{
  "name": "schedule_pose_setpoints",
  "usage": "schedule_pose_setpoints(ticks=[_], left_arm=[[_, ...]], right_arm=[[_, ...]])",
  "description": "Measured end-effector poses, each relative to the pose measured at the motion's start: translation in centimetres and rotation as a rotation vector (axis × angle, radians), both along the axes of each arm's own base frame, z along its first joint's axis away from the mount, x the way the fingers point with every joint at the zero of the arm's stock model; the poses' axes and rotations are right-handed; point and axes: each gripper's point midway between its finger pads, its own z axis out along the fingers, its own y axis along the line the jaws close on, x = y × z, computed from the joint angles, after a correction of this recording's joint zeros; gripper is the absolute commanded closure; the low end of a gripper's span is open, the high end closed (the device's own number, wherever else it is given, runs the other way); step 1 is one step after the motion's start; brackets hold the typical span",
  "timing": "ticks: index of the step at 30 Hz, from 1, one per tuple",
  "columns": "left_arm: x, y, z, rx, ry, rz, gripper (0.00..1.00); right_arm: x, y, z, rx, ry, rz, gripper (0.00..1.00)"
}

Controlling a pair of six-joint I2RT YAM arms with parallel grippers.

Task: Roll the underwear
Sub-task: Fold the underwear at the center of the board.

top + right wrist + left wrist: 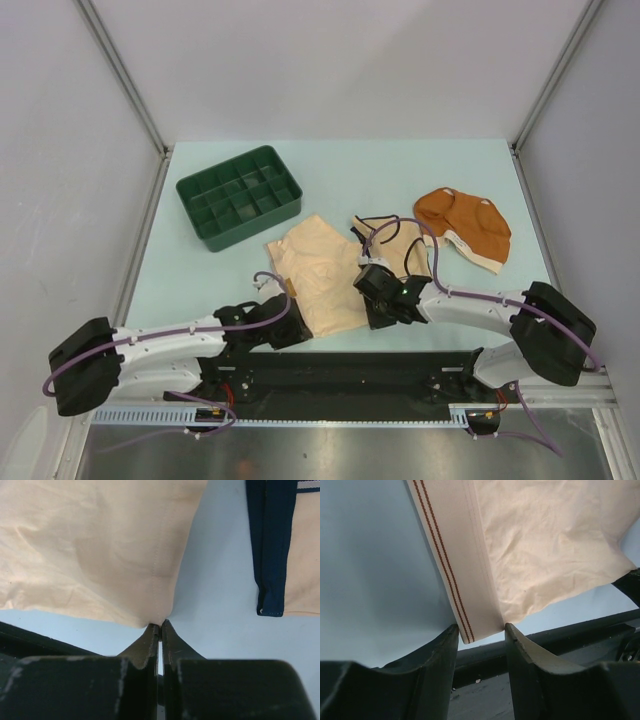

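The pale peach underwear (315,270) lies flat at the table's near middle. My left gripper (292,328) is at its near left corner, open. The striped waistband end (465,610) lies flat between the fingertips (451,632), which stand just at its two edges. My right gripper (370,315) is at the near right corner, shut on the garment's hem (159,615). The cream underwear with dark trim (395,245) lies just right of the peach one. The rust-orange underwear (465,225) sits bunched further right.
A dark green compartment tray (245,228) stands at the back left, close to the peach garment's far corner. The black base rail (340,375) runs along the near table edge right behind both grippers. White walls close in the sides.
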Motion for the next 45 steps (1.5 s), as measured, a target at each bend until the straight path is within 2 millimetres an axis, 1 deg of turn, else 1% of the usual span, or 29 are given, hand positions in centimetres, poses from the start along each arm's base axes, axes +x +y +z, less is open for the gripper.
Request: schedule_pose_setpoints(ticks=[1,4,5,7,8,10,15,18,21,27,30,33,36,39,42,45], left_arm=[[0.0,-0.2,0.0,-0.003,0.004,0.0,0.54],[-0.1,-0.5,-0.1,-0.008,0.015,0.0,0.67],[-0.1,-0.6,-0.2,-0.01,0.021,0.005,0.75],[-0.2,-0.7,-0.4,-0.01,0.034,0.012,0.83],[-0.3,-0.7,-0.5,-0.008,0.042,0.016,0.91],[-0.4,-0.6,-0.6,-0.005,0.05,0.026,1.0],[-0.6,0.0,-0.6,0.009,0.056,0.033,1.0],[-1.0,1.2,-0.6,0.044,0.065,0.047,1.0],[-1.6,2.3,-0.5,0.065,0.08,0.052,1.0],[-2.7,3.4,-0.3,0.08,0.104,0.038,1.0],[-3.2,4.2,-0.4,0.11,0.121,0.026,1.0],[-3.4,4.5,0.5,0.118,0.12,0.021,1.0],[-3.0,4.2,1.9,0.087,0.092,0.019,1.0],[-2.7,4.0,2.5,0.076,0.073,0.024,0.99],[-2.3,4.4,2.8,0.093,0.055,0.039,0.99],[-1.4,4.8,3.1,0.097,0.034,0.06,1.0]], right_arm=[[0.1,0.0,0.0,-0.001,-0.002,0.002,0.99],[0.2,-0.1,0.1,-0.002,-0.006,0.006,0.99],[0.2,-0.1,0.1,-0.002,-0.007,0.009,0.99],[0.2,-0.1,0.1,-0.003,-0.009,0.012,0.99],[0.2,-0.2,0.1,-0.004,-0.009,0.015,0.99],[0.2,-0.1,0.2,-0.002,-0.011,0.019,0.99],[0.1,0.0,0.5,0.007,-0.014,0.039,0.99],[-0.2,0.1,0.5,0.002,-0.013,0.058,1.0],[-1.0,0.2,0.3,-0.009,-0.005,0.087,1.0],[-2.8,0.8,0.7,-0.027,0.016,0.147,1.0],[-3.8,1.4,1.3,-0.028,0.024,0.171,1.0],[-4.3,2.2,2.2,-0.019,0.023,0.184,1.0],[-3.8,2.9,3.5,-0.009,0.001,0.176,1.0],[-2.8,3.6,4.6,0.001,-0.036,0.162,1.0],[-1.8,4.3,5.3,0.0,-0.066,0.149,1.0],[-0.7,4.9,5.3,-0.014,-0.085,0.133,1.0]])
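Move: The near end of the underwear's waistband sits between the left hand's open fingers, about 1 cm below the hand point, while the waistband tag is some 9 cm ahead and 3 cm to its left. The right hand already pinches the other near corner; the board's near edge lies about 5 cm straight back from it and 1 cm below. From this hand, the navy-trimmed underwear's middle is roughly 15 cm ahead and 5 cm to the right. The left fingers sink barely a centimetre and shut on the near end of the waistband, then draw it about 5 cm to the left and 3 cm back along the board before lifting it some 3 cm, easing a little forward. The right hand keeps its pinch and at first almost waits, then pulls its corner about 4 cm back towards the board's near edge, turning some 10 degrees counter-clockwise, and swings up about 5 cm, leftward and forward again. ##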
